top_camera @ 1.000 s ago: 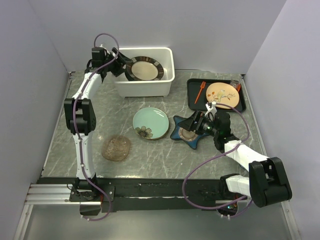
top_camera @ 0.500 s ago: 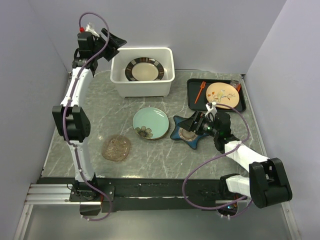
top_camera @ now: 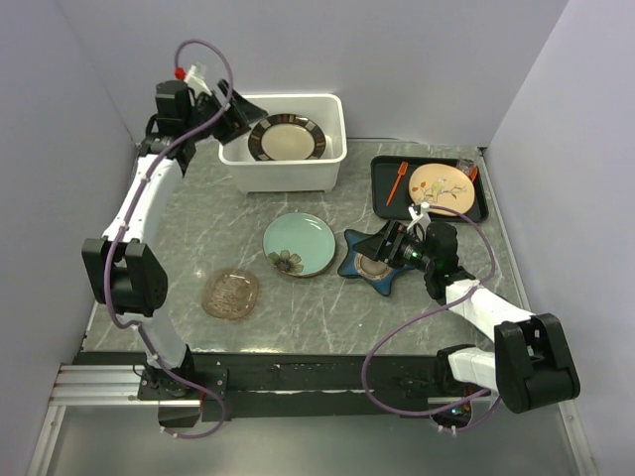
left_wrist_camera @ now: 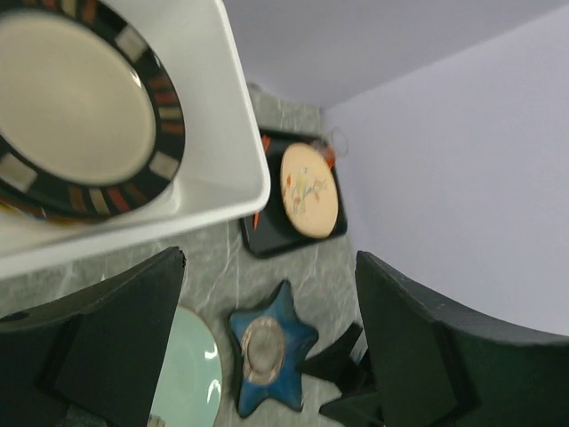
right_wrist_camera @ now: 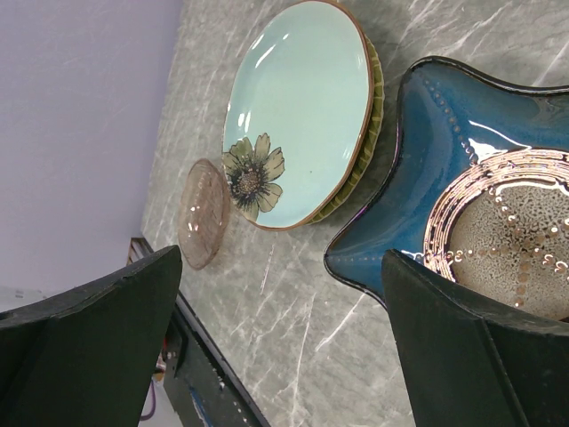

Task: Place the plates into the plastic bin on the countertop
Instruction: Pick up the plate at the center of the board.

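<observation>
The white plastic bin (top_camera: 298,171) stands at the back with a dark-rimmed cream plate (top_camera: 287,137) inside it. My left gripper (top_camera: 230,115) hovers open and empty at the bin's left rim; the left wrist view looks down past the bin's rim (left_wrist_camera: 233,133) at that plate (left_wrist_camera: 76,107). A pale green flowered plate (top_camera: 299,244), a blue star-shaped plate (top_camera: 367,266) and an amber glass plate (top_camera: 230,294) lie on the countertop. My right gripper (top_camera: 395,244) is open low over the star plate's (right_wrist_camera: 427,169) right side, holding nothing. The right wrist view also shows the flowered plate (right_wrist_camera: 298,116).
A black tray (top_camera: 385,188) at the back right carries a tan round plate (top_camera: 441,186) and an orange utensil (top_camera: 394,182). Grey walls close in on three sides. The black rail (top_camera: 317,375) with the arm bases runs along the near edge.
My left gripper rose up and back from the bin, then came down to its left rim, and the arm's elbow swung left. The right arm and the plates have not moved.
</observation>
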Tool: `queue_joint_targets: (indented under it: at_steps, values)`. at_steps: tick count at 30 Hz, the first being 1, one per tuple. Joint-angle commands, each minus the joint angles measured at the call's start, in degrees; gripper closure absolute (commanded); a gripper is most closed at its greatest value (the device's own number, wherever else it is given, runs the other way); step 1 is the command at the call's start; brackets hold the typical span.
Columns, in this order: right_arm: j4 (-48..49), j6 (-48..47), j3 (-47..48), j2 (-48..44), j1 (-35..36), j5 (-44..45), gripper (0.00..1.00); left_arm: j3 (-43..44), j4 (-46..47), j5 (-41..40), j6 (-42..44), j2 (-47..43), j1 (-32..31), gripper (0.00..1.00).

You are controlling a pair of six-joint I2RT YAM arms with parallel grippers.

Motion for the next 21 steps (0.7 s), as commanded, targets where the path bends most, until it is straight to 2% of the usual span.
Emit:
queue_joint_targets:
  at_steps: [1, 8, 14, 21]
  values:
    - [1.9, -0.1, -0.3, -1.2, 0.4, 0.8, 0.0, -3.4, -3.6, 1.1, 6.9, -3.6, -5.1, 0.18]
    - [-2.0, -1.7, -0.2, -3.9, 0.4, 4.3, 0.0, -9.9, -4.4, 1.2, 9.6, -3.9, -10.9, 0.19]
    - [-5.2, -0.9, -1.3, -7.7, -1.0, 9.2, 0.0, -11.0, -6.1, 0.8, 11.2, -1.1, -16.2, 0.2]
    - [-7.4, -0.1, -2.8, -10.0, -4.8, 9.9, 0.0, -10.7, -7.7, -0.6, 12.5, 3.7, -21.4, 0.22]
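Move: The blue star plate, which I seem to be heading for, lies about 21 cm back, 27 cm right and 32 cm below my left hand. The green plate with the flower is roughly 17 cm left of it and 4 cm farther out. The white bin sits some 5 cm ahead, 7 cm right and 28 cm below that hand. From my right hand, the star plate is almost straight below, about 1 cm right and 10 cm down. Empty and open, my left hand swings right, back and down from above the bin towards the blue star plate, some 20 cm in all, turning clockwise about 20 degrees and tipping slightly down. My open right hand stays put at first, then slides about 3.5 cm right above the star plate, turning clockwise some 10 degrees; neither hand grips anything. ##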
